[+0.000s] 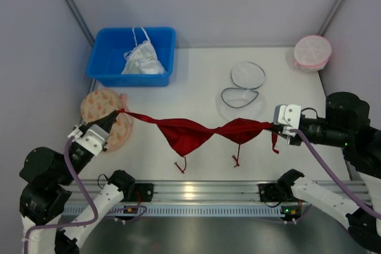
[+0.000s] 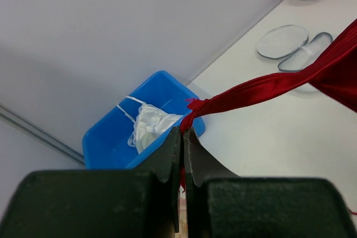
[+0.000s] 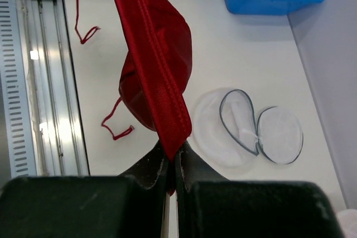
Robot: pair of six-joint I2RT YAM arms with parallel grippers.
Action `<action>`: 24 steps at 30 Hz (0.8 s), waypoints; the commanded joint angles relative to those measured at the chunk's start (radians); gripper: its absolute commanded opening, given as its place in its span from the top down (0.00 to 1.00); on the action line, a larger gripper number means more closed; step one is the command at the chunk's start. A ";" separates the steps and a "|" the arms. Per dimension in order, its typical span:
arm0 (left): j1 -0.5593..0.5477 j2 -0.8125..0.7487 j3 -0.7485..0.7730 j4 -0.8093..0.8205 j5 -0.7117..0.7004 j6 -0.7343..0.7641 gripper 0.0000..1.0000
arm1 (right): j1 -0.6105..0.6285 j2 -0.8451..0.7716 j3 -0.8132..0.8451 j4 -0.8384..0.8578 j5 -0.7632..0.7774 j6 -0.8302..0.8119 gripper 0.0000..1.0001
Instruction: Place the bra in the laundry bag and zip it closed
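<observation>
The dark-red bra [image 1: 190, 134] hangs stretched across the table between my two grippers, its two cups sagging in the middle and thin strings dangling below. My left gripper [image 1: 116, 116] is shut on the bra's left end [image 2: 196, 110] over the beige disc. My right gripper [image 1: 272, 127] is shut on the bra's right band [image 3: 162, 90]. The white mesh laundry bag [image 1: 243, 87] lies on the table behind the bra, twisted into loops with a dark wire rim [image 3: 245, 129] [image 2: 293, 45].
A blue bin [image 1: 132, 55] with a white garment [image 1: 144, 60] stands at the back left. A pink round mesh bag [image 1: 312, 52] sits at the back right corner. A beige patterned disc [image 1: 106, 117] lies under the left gripper. A metal rail [image 1: 196, 193] runs along the near edge.
</observation>
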 commanded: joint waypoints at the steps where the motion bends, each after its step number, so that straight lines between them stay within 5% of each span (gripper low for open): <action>1: 0.032 -0.034 -0.073 -0.009 0.119 0.025 1.00 | 0.010 0.044 -0.103 0.056 -0.045 -0.025 1.00; 6: 0.040 -0.021 -0.235 -0.006 0.035 0.024 1.00 | 0.012 0.183 -0.290 0.106 -0.013 -0.079 1.00; 13: 0.041 0.062 -0.454 0.131 -0.108 -0.062 1.00 | 0.006 0.487 -0.348 0.210 -0.005 -0.114 1.00; 24: 0.059 0.473 -0.614 0.532 -0.220 -0.053 1.00 | -0.161 1.205 0.102 0.022 -0.166 -0.096 0.98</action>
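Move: The bra is already stretched high between the two hands. The open laundry bag lies on the table about 24 cm ahead, 34 cm right and 41 cm below the left hand; from the right hand it is some 27 cm ahead, 4 cm left and 36 cm below. From the left hand, the floral bag is roughly 17 cm ahead and 15 cm left at table level, and the blue bin about 43 cm ahead, 8 cm left and 36 cm below. Down and then increasingly forward, both hands swing the bra towards the table in front of the laundry bag, sinking some 27 cm each while reaching 12 to 15 cm out. The right hand also comes about 8 cm left, narrowing the span; both wrists tip their fingers steeply down, and the shut fingers keep pinching the bra's ends. ##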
